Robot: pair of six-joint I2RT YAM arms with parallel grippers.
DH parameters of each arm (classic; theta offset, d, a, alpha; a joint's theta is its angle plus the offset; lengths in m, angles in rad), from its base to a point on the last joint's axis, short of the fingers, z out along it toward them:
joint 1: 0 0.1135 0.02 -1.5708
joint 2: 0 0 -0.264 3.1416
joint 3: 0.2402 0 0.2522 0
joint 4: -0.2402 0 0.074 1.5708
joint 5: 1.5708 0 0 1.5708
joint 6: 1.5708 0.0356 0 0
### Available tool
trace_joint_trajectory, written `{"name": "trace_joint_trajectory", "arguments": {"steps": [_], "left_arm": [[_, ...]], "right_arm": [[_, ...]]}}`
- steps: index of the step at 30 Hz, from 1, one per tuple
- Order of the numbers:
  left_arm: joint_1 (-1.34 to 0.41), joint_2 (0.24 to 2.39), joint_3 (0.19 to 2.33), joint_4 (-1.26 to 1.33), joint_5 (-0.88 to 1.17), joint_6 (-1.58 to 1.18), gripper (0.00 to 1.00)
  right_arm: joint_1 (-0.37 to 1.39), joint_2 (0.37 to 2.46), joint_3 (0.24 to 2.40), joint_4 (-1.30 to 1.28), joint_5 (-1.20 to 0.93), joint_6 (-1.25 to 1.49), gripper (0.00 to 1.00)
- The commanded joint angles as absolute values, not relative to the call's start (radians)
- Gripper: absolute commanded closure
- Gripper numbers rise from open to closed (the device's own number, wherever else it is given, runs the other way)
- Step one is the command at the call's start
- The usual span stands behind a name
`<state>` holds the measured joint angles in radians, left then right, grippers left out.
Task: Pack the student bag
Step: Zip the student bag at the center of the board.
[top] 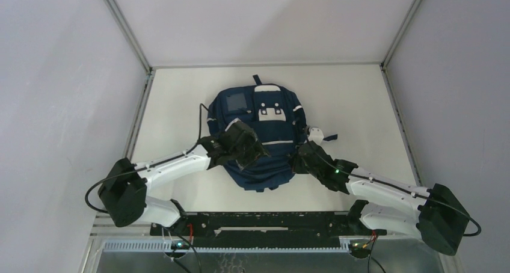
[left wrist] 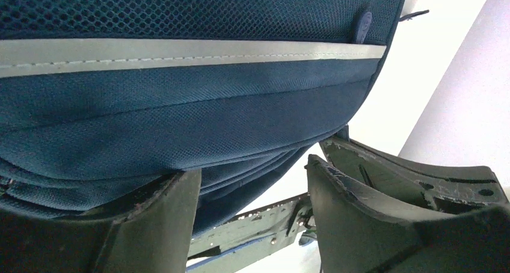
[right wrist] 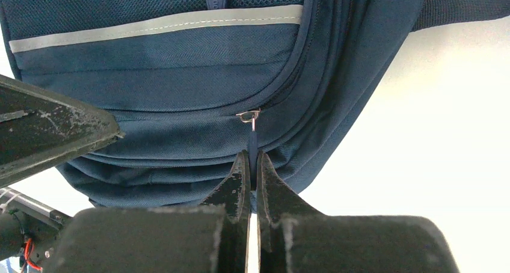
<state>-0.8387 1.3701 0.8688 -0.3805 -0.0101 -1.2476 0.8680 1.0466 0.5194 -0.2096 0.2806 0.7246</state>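
The student bag (top: pixel 264 107), navy with white patches and a grey window, lies flat in the middle of the table. My left gripper (top: pixel 251 156) hovers over its lower left part. In the left wrist view the left gripper (left wrist: pixel 252 195) is open, with nothing between the jaws and bag fabric (left wrist: pixel 180 122) resting against the left finger (left wrist: pixel 150 225). My right gripper (top: pixel 301 160) sits at the bag's lower right edge. Up close, the right gripper (right wrist: pixel 253 162) is shut on the dark blue zipper pull (right wrist: pixel 253 142), which hangs from a metal slider (right wrist: pixel 248 115).
A dark strap (top: pixel 317 132) sticks out at the bag's right side. A black cable (top: pixel 201 119) runs along its left side. The black mounting rail (top: pixel 258 222) crosses the near edge. Grey walls close in left and right.
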Motion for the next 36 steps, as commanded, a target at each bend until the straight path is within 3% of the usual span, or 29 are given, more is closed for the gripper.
{"name": "trace_joint_trajectory", "arguments": {"steps": [1,8,12,21,25,27,29,36], "left_arm": [[-0.833,1.4,0.931,-0.333,-0.118,-1.321,0.33],[-0.789,1.392,0.875,-0.285,-0.156,-1.421,0.51],[-0.765,1.37,0.848,-0.266,-0.17,-1.443,0.56],[-0.709,1.376,0.824,-0.243,-0.147,-1.458,0.49],[-0.707,1.387,0.813,-0.228,-0.127,-1.47,0.59],[-0.704,1.387,0.804,-0.213,-0.12,-1.466,0.75],[-0.702,1.387,0.796,-0.201,-0.103,-1.463,0.98],[-0.674,1.31,0.762,-0.187,-0.074,-1.365,1.0]], "right_arm": [[0.887,1.026,0.556,-0.215,0.319,0.737,1.0],[0.923,0.997,0.555,-0.242,0.349,0.738,1.0],[0.959,1.0,0.557,-0.236,0.352,0.743,1.0],[1.049,1.041,0.557,-0.211,0.366,0.778,1.0],[1.068,1.052,0.557,-0.206,0.374,0.796,1.0],[1.069,1.052,0.557,-0.21,0.378,0.798,1.0],[1.07,1.048,0.557,-0.217,0.384,0.797,1.0],[0.949,0.998,0.555,-0.318,0.407,0.74,1.0]]}}
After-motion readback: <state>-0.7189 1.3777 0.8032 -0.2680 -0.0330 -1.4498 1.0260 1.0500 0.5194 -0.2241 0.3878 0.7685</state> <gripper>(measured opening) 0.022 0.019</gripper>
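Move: The open left fingers straddle the bag's zipper seam, its nearest edge only about 2 cm ahead and 2 cm below. The zip slider lies some 7 cm to the left hand's right, 2 cm back and 3 cm lower. The right hand already holds the pull tab, with the slider about 2 cm ahead and 1 cm left of it. From the right hand, the white stripe's right end is roughly 7 cm straight ahead, and the loose strap 8 cm ahead and 12 cm right. Forward about 4 cm and then some 2 cm left, the left hand works along the zipper seam, turning roughly 15 degrees counter-clockwise. Its fingers half close, then shut late to pinch the seam fabric. The right hand keeps the pull tab pinched and swings back and left about 3 cm, easing slightly back at the end. ##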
